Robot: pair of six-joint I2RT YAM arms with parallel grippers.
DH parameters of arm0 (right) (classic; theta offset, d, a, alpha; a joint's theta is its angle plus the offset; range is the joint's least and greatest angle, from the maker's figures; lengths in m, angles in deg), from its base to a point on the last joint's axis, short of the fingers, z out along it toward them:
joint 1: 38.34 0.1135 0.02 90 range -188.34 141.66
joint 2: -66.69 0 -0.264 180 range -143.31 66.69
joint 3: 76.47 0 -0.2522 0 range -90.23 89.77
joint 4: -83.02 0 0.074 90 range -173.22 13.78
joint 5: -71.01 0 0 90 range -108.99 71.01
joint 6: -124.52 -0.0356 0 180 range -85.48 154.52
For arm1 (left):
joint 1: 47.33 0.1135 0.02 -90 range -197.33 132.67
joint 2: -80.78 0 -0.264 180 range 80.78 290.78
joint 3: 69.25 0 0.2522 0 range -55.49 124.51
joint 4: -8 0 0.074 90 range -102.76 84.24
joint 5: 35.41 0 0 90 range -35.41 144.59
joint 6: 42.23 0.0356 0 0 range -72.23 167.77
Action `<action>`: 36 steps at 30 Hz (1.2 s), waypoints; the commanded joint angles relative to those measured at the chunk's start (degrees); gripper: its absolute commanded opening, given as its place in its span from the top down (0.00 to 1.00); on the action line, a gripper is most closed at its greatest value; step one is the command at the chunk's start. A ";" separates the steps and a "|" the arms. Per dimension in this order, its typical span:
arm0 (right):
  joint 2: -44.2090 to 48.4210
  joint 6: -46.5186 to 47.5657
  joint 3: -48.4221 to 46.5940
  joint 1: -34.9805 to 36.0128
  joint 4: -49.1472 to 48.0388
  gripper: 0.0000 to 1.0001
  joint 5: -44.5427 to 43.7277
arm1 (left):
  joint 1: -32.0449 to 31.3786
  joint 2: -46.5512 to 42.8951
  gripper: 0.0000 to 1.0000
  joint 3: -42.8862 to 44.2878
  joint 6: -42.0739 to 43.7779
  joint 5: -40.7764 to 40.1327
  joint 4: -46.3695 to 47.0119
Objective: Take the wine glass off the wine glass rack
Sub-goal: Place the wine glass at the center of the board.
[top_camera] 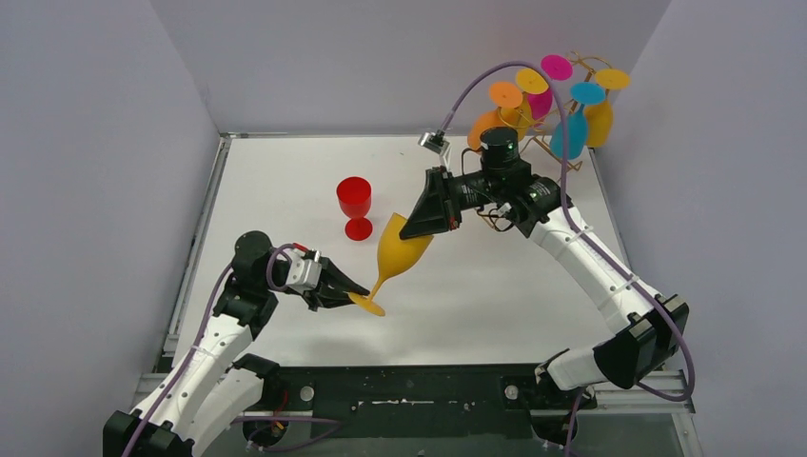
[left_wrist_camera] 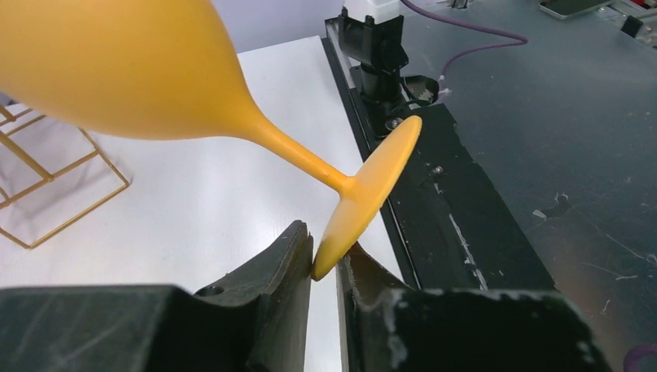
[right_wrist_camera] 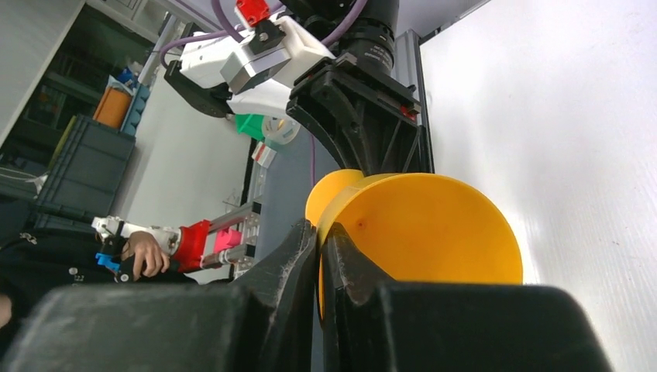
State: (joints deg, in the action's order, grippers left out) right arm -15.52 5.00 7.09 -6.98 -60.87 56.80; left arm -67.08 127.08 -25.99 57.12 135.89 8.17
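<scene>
An orange-yellow wine glass (top_camera: 402, 249) hangs tilted above the table's middle, held between both arms and away from the rack. My right gripper (top_camera: 411, 231) is shut on the bowl's rim, one finger inside the bowl (right_wrist_camera: 434, 232) and one outside (right_wrist_camera: 319, 229). My left gripper (top_camera: 360, 289) has the edge of the glass's foot (left_wrist_camera: 372, 186) pinched between its narrowly parted fingers (left_wrist_camera: 325, 260). The gold wire wine glass rack (top_camera: 578, 60) stands at the back right, and its base wires (left_wrist_camera: 126, 184) show in the left wrist view.
Several coloured glasses, orange (top_camera: 483, 126), pink (top_camera: 542, 100), blue (top_camera: 569, 133) and yellow (top_camera: 600, 122), hang upside down on the rack. A red glass (top_camera: 354, 202) stands upright left of centre. Grey walls close three sides; a black rail (top_camera: 428, 390) runs along the near edge.
</scene>
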 commanded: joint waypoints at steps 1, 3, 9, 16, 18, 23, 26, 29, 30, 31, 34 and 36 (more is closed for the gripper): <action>2.60 3.25 0.27 1.63 -3.59 1.00 -2.83 | 0.28 -0.48 0.82 1.04 -3.34 -3.61 -0.58; 3.11 3.79 0.95 2.07 -3.67 1.00 -3.52 | 0.38 -0.13 0.77 1.01 -4.06 -3.84 -0.83; 4.36 5.14 2.32 2.69 -2.90 1.00 -5.37 | 0.37 -1.29 0.47 0.87 -4.16 -6.49 -2.46; 5.13 6.82 2.58 2.75 -1.94 1.00 -7.03 | 0.75 -3.24 0.29 1.04 -5.22 -9.86 -4.21; 5.08 7.18 2.61 2.83 -1.35 1.00 -7.94 | 0.85 -3.90 0.27 1.13 -4.42 -10.12 -5.27; 5.36 8.43 2.75 3.24 -0.16 1.00 -10.70 | 1.02 -6.55 0.25 1.99 -0.02 -13.95 -10.48; 5.31 9.34 2.48 3.90 1.10 1.00 -13.66 | 1.11 -8.13 0.24 2.08 1.26 -17.45 -12.77; 5.09 10.38 2.19 4.59 2.35 1.00 -16.64 | 1.11 -9.58 0.23 1.80 0.99 -21.23 -13.21; 5.12 10.67 2.25 4.86 2.61 1.00 -18.03 | 1.11 -9.97 0.22 1.79 0.55 -22.58 -13.23; 5.12 10.97 2.32 5.12 2.97 1.00 -19.57 | 1.11 -10.39 0.22 1.84 0.03 -24.24 -13.27; 5.03 11.73 2.38 5.83 3.63 1.00 -24.12 | 1.13 -11.89 0.22 2.17 -1.56 -35.44 -13.42; 4.91 12.28 2.63 6.27 4.45 1.00 -28.21 | 1.20 -13.28 0.21 2.43 -5.52 -47.12 -12.98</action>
State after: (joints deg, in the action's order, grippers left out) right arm -12.42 14.86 9.56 -1.76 -56.50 37.17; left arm -66.34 116.00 -25.97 55.89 108.70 -4.68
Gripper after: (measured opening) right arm 0.051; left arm 0.778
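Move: Between the two hands hangs the yellow wine glass: its middle is roughly 6 cm to the left hand's right, 2 cm ahead and 5 cm above, the foot still in those fingers. The right hand still pinches its rim. From the right hand the board's centre lies about 17 cm ahead, level left to right, and 36 cm below; the standing red glass is some 22 cm ahead, 13 cm left and 28 cm below it. Letting go of the foot, the left fingers spread from almost shut to about three quarters open, while that hand edges forward about 5 cm and slightly left, turning nearly 30 degrees counter-clockwise. The right hand keeps its pinch on the rim, first easing back a centimetre, then sinking some 3 cm while going forward and left about 2 cm, rolling so the foot swings forward and turning about 10 degrees clockwise. ##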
